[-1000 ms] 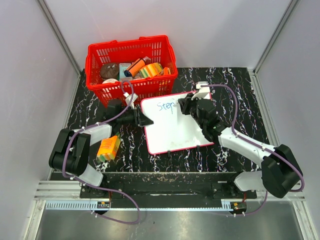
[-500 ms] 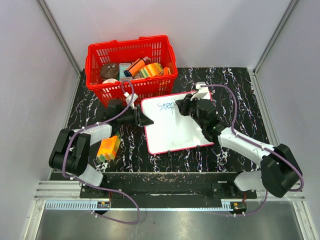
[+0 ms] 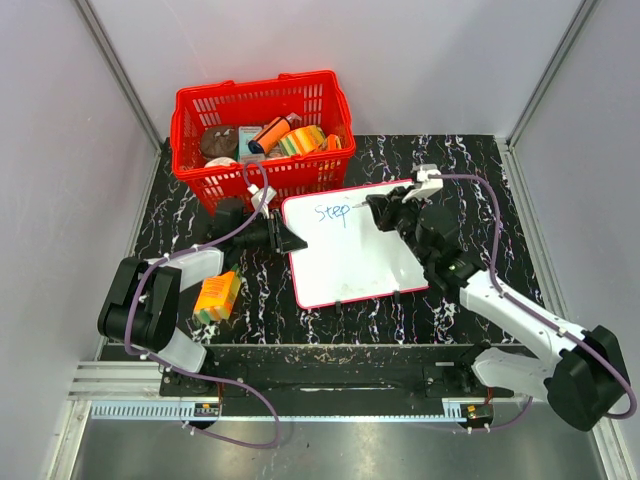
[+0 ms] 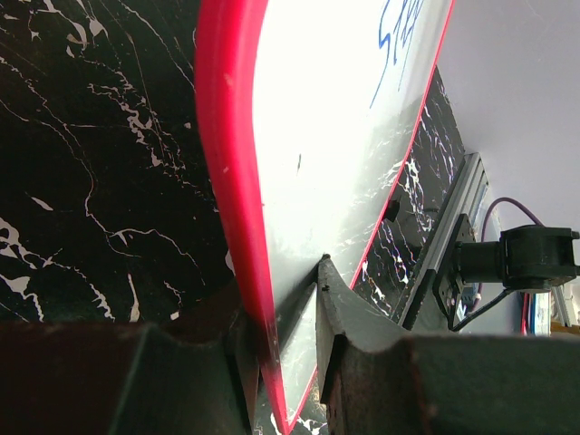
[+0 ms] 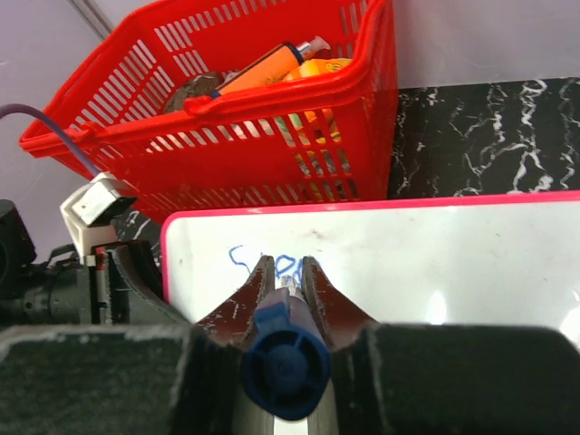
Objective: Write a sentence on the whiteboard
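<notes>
The whiteboard (image 3: 350,262), white with a thin red frame, stands tilted on the black marble table in front of the basket. Blue handwritten letters reading "Step" (image 3: 333,212) stand at its upper left, the only part of the sentence that shows. My left gripper (image 3: 293,243) is shut on the board's left edge; its fingers pinch the red frame (image 4: 231,181) in the left wrist view, at the left gripper (image 4: 281,290). My right gripper (image 3: 374,208) is shut on a blue marker (image 5: 283,362), whose tip points at the board just right of the letters (image 5: 245,258).
A red basket (image 3: 195,130) with several items stands behind the board, also in the right wrist view as the basket (image 5: 227,118). An orange and yellow box (image 3: 217,296) lies on the table near the left arm. Grey walls enclose the table.
The right arm has swung to the right, carrying the marker off the end of "Step", so the whole word now shows. The left arm and the board have not moved.
</notes>
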### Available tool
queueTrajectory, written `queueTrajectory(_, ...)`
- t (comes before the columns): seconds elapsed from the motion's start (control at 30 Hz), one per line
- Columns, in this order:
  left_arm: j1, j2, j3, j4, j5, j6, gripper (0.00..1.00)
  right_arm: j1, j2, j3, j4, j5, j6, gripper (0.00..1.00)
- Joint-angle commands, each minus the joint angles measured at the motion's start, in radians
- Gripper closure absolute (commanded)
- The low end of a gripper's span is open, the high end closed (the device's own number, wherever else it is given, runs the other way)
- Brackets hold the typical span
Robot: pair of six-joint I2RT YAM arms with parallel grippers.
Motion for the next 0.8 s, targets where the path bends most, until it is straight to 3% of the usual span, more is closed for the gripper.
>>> queueTrajectory(0.0, -0.033, 0.032, -0.01, -0.081, -0.18, 0.163, 1.0, -0.05, -0.053, -0.026, -0.062, 0.025, -0.01, 1.0)
queueTrajectory(0.33, -0.033, 0.037, -0.008, -0.083, -0.18, 0.163, 1.0, -0.187, -0.179, -0.059, -0.153, -0.021, -0.005, 1.0)
queueTrajectory(0.77, -0.033, 0.037, -0.008, -0.084, -0.183, 0.163, 1.0, -0.218, -0.197, -0.071, -0.167, -0.03, 0.007, 1.0)
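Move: The right hand holds the marker, already off the board. The blank space after "Step" lies about 6 cm to its right, 5 cm ahead and 5 cm lower. The word "Step" is some 8 cm left, 5 cm ahead and 6 cm lower; the board's right edge is about 11 cm right and 5 cm ahead. From the left hand, gripping the board's left edge, that blank space is roughly 23 cm right, 8 cm ahead and 9 cm higher. The right hand carries the marker about 9 cm right, away from "Step", turning some 10 degrees clockwise. ##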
